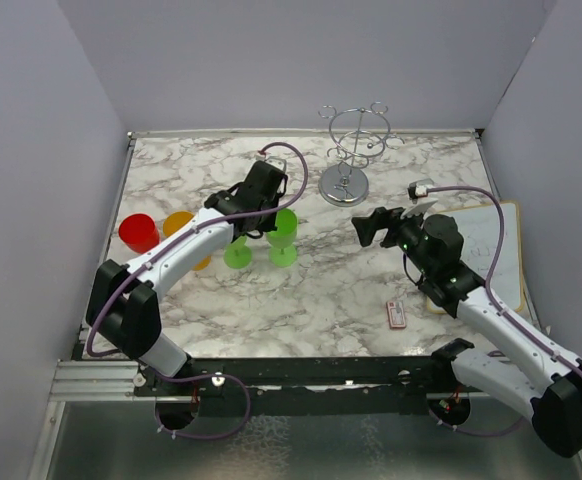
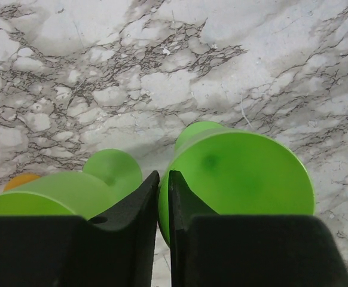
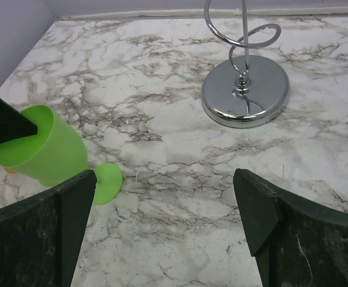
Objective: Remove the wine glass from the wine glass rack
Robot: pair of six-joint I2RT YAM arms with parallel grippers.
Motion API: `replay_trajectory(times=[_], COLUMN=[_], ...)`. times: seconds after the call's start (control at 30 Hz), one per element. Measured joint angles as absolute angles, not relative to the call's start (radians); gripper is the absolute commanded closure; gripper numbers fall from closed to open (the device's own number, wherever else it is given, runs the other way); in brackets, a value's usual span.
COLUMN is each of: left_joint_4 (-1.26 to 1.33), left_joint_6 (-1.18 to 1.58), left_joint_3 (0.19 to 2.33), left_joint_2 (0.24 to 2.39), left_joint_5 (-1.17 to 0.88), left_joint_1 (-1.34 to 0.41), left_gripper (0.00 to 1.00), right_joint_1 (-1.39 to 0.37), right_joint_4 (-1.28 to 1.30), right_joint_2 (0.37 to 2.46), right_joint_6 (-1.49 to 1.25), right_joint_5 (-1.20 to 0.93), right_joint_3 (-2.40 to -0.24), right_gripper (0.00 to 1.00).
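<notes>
The wine glass rack (image 1: 348, 150) stands at the back of the table, chrome, with nothing on its wire arms; its disc base (image 3: 246, 89) shows in the right wrist view. Two green wine glasses stand upright left of it. My left gripper (image 1: 263, 214) sits on top of the right-hand wine glass (image 1: 284, 238). In the left wrist view its jaws (image 2: 164, 179) are nearly together, straddling that glass's rim (image 2: 240, 173). The other green glass (image 2: 54, 194) stands just to its left. My right gripper (image 1: 391, 222) hovers open right of the glasses, nothing between its fingers (image 3: 165, 215).
A red cup (image 1: 138, 232) and an orange cup (image 1: 176, 222) stand at the left. A small red and white item (image 1: 397, 315) lies near the front. A white board (image 1: 506, 250) lies along the right edge. Grey walls enclose the table.
</notes>
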State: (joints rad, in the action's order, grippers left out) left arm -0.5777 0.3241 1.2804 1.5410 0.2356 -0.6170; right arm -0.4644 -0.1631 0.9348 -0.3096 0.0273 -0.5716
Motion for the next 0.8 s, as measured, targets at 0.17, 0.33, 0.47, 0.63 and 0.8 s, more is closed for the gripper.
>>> replay_trajectory(times=[0.17,0.33,0.47,0.63,0.8], left_joint_4=[-0.575,-0.579,-0.609,-0.644,-0.680], left_joint_6=[0.318,0.307,0.294,0.270,0.223], left_joint_3=[1.274,1.276,1.301,1.364,1.504], left_joint_2=[1.541,1.533,1.509,1.447,1.376], left_joint_5=[0.246,0.256,0.265,0.289,0.336], left_joint_1=[-0.617,-0.617,-0.617,-0.614,-0.596], left_gripper=[0.73,0.62,0.52,0.40,0.30], right_joint_1=[-0.464,-0.464,-0.464,-0.464,-0.464], right_joint_4=[-0.144,-0.120,-0.102,-0.042,0.055], right_joint_2=[0.935,0.934,0.926,0.906,0.905], right_joint_6=[-0.310,-0.309,-0.300,-0.271,-0.257], right_joint_5=[0.027,0.023,0.024,0.049,0.106], right_joint_3=[-0.588,-0.618,-0.642,-0.703,-0.821], right_gripper=[0.01,0.01,0.01,0.01,0.01])
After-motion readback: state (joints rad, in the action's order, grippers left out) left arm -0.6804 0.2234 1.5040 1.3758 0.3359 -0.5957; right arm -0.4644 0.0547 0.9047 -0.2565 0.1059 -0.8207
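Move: The nearer green wine glass stands on the table with its left rim at the left fingertips, its middle about 3 cm right and 8 cm below, 1 cm ahead. The other green glass stands 7 cm left of the hand, the orange one 16 cm left, both about level and 8 cm lower; the empty rack is 17 cm ahead and 17 right. The nearer glass lies some 16 cm left, 4 ahead and 12 below the right hand. Left fingers spread wider, freeing the green rim, then rise 14 cm, tilting up; right hand rises 8, open. ##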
